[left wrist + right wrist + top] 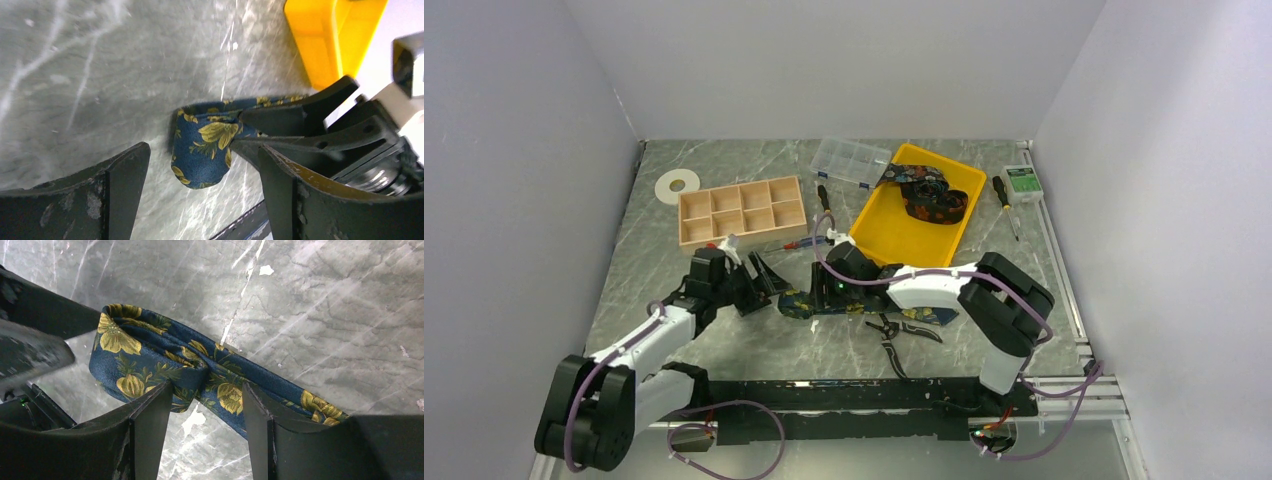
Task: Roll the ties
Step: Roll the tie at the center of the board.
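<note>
A dark blue tie with yellow flowers (929,317) lies flat on the marble table, its left end folded over into a loose loop (145,360). My right gripper (205,407) is only partly open. Its fingertips (152,405) straddle the fold and rest on the fabric, and bare table shows between them. In the left wrist view the tie's rounded folded end (200,155) sits just ahead of my open left gripper (200,200), between its two fingers and touching neither. The right gripper's fingers (300,112) reach that fold from the right. More ties (929,195) lie coiled in the yellow tray (889,232).
Behind the grippers stands a wooden compartment box (742,212). A clear plastic organizer (851,160) and a white disc (677,186) lie further back. A screwdriver (1004,195) and a green-labelled box (1024,180) sit at the right rail. Black-handled pliers (889,335) lie near the tie.
</note>
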{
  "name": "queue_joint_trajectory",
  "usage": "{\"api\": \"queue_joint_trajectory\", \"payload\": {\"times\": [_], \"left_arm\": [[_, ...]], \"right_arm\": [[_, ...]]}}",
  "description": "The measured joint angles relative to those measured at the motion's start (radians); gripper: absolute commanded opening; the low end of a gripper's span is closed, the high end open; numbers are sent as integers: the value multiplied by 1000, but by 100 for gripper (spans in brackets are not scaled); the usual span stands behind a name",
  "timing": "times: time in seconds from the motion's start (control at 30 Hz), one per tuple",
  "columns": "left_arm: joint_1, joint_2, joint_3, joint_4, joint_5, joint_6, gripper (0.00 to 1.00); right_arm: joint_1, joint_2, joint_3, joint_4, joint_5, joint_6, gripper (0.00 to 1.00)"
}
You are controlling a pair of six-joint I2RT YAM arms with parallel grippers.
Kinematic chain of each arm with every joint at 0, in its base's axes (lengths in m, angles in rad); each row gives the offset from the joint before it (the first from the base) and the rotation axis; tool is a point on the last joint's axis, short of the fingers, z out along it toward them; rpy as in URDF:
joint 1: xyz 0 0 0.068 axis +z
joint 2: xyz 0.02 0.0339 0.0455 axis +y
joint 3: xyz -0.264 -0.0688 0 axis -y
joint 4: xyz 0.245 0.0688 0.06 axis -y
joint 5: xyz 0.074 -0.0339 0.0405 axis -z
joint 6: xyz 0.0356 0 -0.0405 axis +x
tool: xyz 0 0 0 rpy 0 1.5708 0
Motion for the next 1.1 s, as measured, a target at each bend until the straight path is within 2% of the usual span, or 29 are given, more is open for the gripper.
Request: {"api": "queue_joint_trajectory", "payload": {"times": [0.17,0.4,0.7,0.9,1.03,1.1], "left_arm": [[-71,51,8,-6,5,32,83],[-85,76,15,-11,7,52,74],[-98,168,24,35,35,55,45],[-146,182,56,26,14,65,21],[-198,181,106,-43,-46,89,6],[-220,181,141,-101,-84,100,3]], "right_arm": [[-4,-10,-23,27,-7,2,57],[-8,-16,-43,56,-16,2,57],[-10,-30,-65,74,-19,1,56],[-11,-38,-74,72,-19,0,57],[-12,-49,-77,59,-19,0,63],[-13,-60,-80,50,-20,0,66]]}}
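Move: Beyond the left fingertips, the rolled end of the tie lies about 5 cm to the right, 3 cm back and 3 cm below the left hand. The right gripper sits astride the tie roughly 10 cm to the left hand's right and 2 cm back, with the roll some 5 cm to its left and level with it. The red-and-blue screwdriver lies 9 cm ahead of the left hand and 5 cm to its right. Slipping its wide-open fingers over the outer end of the roll, the left hand goes about 4 cm right, towards the right gripper, sinking nearly 3 cm and easing back 2 cm. It turns some 15 degrees clockwise, closes most of the way to pinch the cloth, then lifts about 1 cm. The right fingers stay parted astride the tie, drifting 1 cm right. ##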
